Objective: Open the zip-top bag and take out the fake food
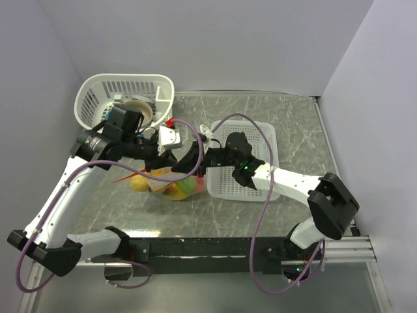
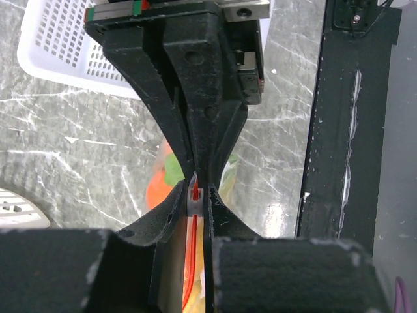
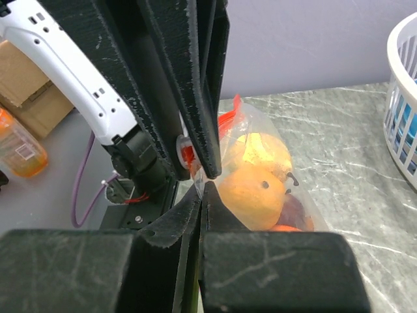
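Note:
The zip-top bag lies mid-table, clear plastic with fake food inside. The right wrist view shows yellow and orange pieces and a dark red one through the plastic. My left gripper is shut on the white slider of the orange-red zip strip. My right gripper meets it head-on, shut on the bag's thin plastic edge beside the slider. Seen from above, both grippers converge over the bag's top edge.
A tall white mesh basket holding a tan bowl stands at the back left. A flat white basket lies under my right arm. The black base rail runs along the near edge. An orange bottle sits off the table.

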Controlling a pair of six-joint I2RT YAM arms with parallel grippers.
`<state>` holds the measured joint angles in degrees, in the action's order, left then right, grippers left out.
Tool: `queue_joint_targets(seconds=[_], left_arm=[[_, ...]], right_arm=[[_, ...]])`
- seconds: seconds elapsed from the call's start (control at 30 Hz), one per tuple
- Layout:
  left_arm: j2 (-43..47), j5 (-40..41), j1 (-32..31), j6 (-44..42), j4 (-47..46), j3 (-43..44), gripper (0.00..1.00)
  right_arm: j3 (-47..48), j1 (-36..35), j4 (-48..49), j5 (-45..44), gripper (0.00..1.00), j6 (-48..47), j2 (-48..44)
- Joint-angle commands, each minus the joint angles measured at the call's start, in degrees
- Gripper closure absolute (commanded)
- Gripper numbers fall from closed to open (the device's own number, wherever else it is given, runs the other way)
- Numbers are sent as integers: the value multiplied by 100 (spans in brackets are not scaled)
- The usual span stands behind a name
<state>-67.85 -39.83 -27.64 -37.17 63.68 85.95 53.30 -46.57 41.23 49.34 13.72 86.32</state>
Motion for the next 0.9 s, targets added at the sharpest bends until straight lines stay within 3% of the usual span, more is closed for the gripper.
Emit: queue_joint_targets(seconds=[0.0, 0.27, 0.67, 0.8, 0.87], left_arm=[[158, -33, -22, -124, 171, -8, 87], [483, 336, -22, -308, 153, -676, 88], [1010, 1653, 153, -862, 83, -1669, 91], [1195, 1795, 863, -1256, 144, -1915, 91], [1231, 1760, 1601, -1625, 337, -1889, 91]], right_arm=[[164, 191, 499, -39, 100, 174, -239], [-179, 376, 1088, -12, 100, 562, -484], [-601, 569, 1809, -118, 100, 1063, -731], [-645, 710, 1880, -127, 100, 1169, -792], [-645, 771, 1853, -162, 100, 1160, -793]])
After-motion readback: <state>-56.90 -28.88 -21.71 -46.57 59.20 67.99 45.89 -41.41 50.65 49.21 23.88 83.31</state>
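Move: The zip slider is already pinched in the left fingers; the zip's left end lies about 20 cm to their left, 3 cm back and roughly 12 cm lower. The yellow fruit in the bag is some 13 cm left, 4 cm back and 17 cm below. The right hand already holds the bag's top right corner; from it the zip's left end is about 22 cm left, 3 cm back and 10 cm down. Left fingers drag the held slider 6 cm left and as much down; the right draws its corner rightward. ##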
